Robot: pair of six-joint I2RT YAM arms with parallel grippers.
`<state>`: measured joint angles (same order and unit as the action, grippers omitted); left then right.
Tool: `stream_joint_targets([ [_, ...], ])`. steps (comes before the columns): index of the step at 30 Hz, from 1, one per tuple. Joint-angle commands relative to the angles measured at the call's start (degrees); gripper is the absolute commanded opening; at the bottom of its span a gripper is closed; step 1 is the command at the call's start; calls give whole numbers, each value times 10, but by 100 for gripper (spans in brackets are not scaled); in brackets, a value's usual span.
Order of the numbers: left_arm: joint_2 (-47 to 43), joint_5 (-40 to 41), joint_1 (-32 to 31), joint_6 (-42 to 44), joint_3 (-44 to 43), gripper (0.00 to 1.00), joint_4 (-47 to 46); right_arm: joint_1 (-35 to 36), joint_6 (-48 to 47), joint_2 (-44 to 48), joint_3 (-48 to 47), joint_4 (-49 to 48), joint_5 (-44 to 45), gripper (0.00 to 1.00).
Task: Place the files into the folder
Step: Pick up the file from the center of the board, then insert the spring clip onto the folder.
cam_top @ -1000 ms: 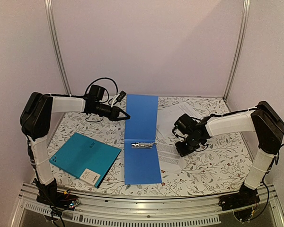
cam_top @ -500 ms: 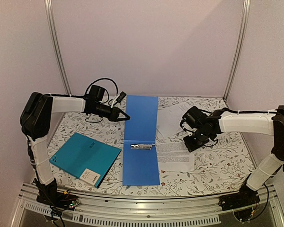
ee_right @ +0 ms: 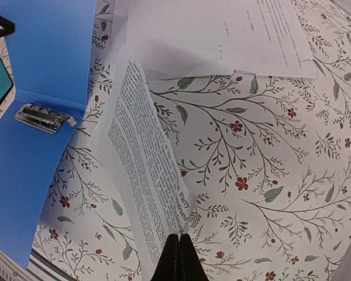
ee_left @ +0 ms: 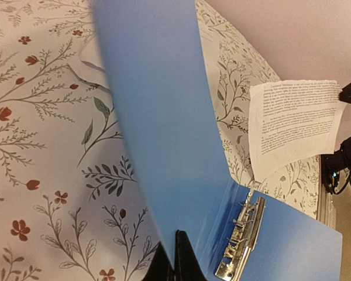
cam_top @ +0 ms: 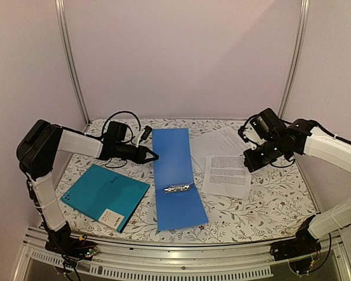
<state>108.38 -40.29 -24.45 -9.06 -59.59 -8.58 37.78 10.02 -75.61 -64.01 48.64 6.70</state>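
Observation:
A teal folder [cam_top: 105, 196] with a white label lies closed at the front left, and neither gripper touches it. A blue folder [cam_top: 172, 158] lies open in the middle, its metal clip [cam_top: 176, 188] showing. My left gripper [cam_top: 156, 156] [ee_left: 174, 239] is shut on the left edge of the blue cover [ee_left: 158, 117], which is raised. Two files show. One printed sheet [cam_top: 225, 175] [ee_right: 140, 170] hangs tilted above the table, with my right gripper [cam_top: 250, 164] [ee_right: 179, 239] shut on its edge. The other sheet [cam_top: 222, 140] [ee_right: 216, 35] lies flat behind it.
A floral cloth [cam_top: 269, 199] covers the table. Metal posts [cam_top: 70, 58] stand at the back corners in front of plain walls. A black cable loop [cam_top: 120, 111] lies behind the left arm.
My right gripper has risen and swung right and back, pulling the printed sheet off the table and away from the blue folder. The blue folder has turned slightly, and the left gripper has shifted a little nearer.

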Motion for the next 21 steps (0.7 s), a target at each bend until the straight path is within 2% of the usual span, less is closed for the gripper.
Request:
stream_joint_targets([
  [1,-33,100,-28,-83,53,0,-131,-3,1,10,-26,40,-32,0],
  [14,-139,231,-85,-86,117,0,-163,-22,11,34,-77,73,-31,0],
  [21,-130,267,-106,-89,117,1,-161,-22,41,29,-98,63,-110,0],
])
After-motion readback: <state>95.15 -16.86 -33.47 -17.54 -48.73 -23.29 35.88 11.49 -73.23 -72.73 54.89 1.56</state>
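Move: The left hand already grips the left edge of the folder's raised cover, with the folder's clip about 9 cm to its right, 7 cm nearer and 7 cm below. From the right hand, that clip lies some 25 cm left, 3 cm ahead and 15 cm down; the held file's middle hangs 6 cm left, 3 cm ahead and 7 cm below, and the loose sheets lie 5 cm left, 20 cm ahead on the table. Keeping its pinch on the cover's edge, the left hand eases back about 1 cm, then hauls it up some 6 cm, turning 15 degrees counter-clockwise with its forward side tipping up. The right hand keeps its shut grip on the file's right edge and draws it up roughly 5 cm, almost straight, slowly at first, then faster. ##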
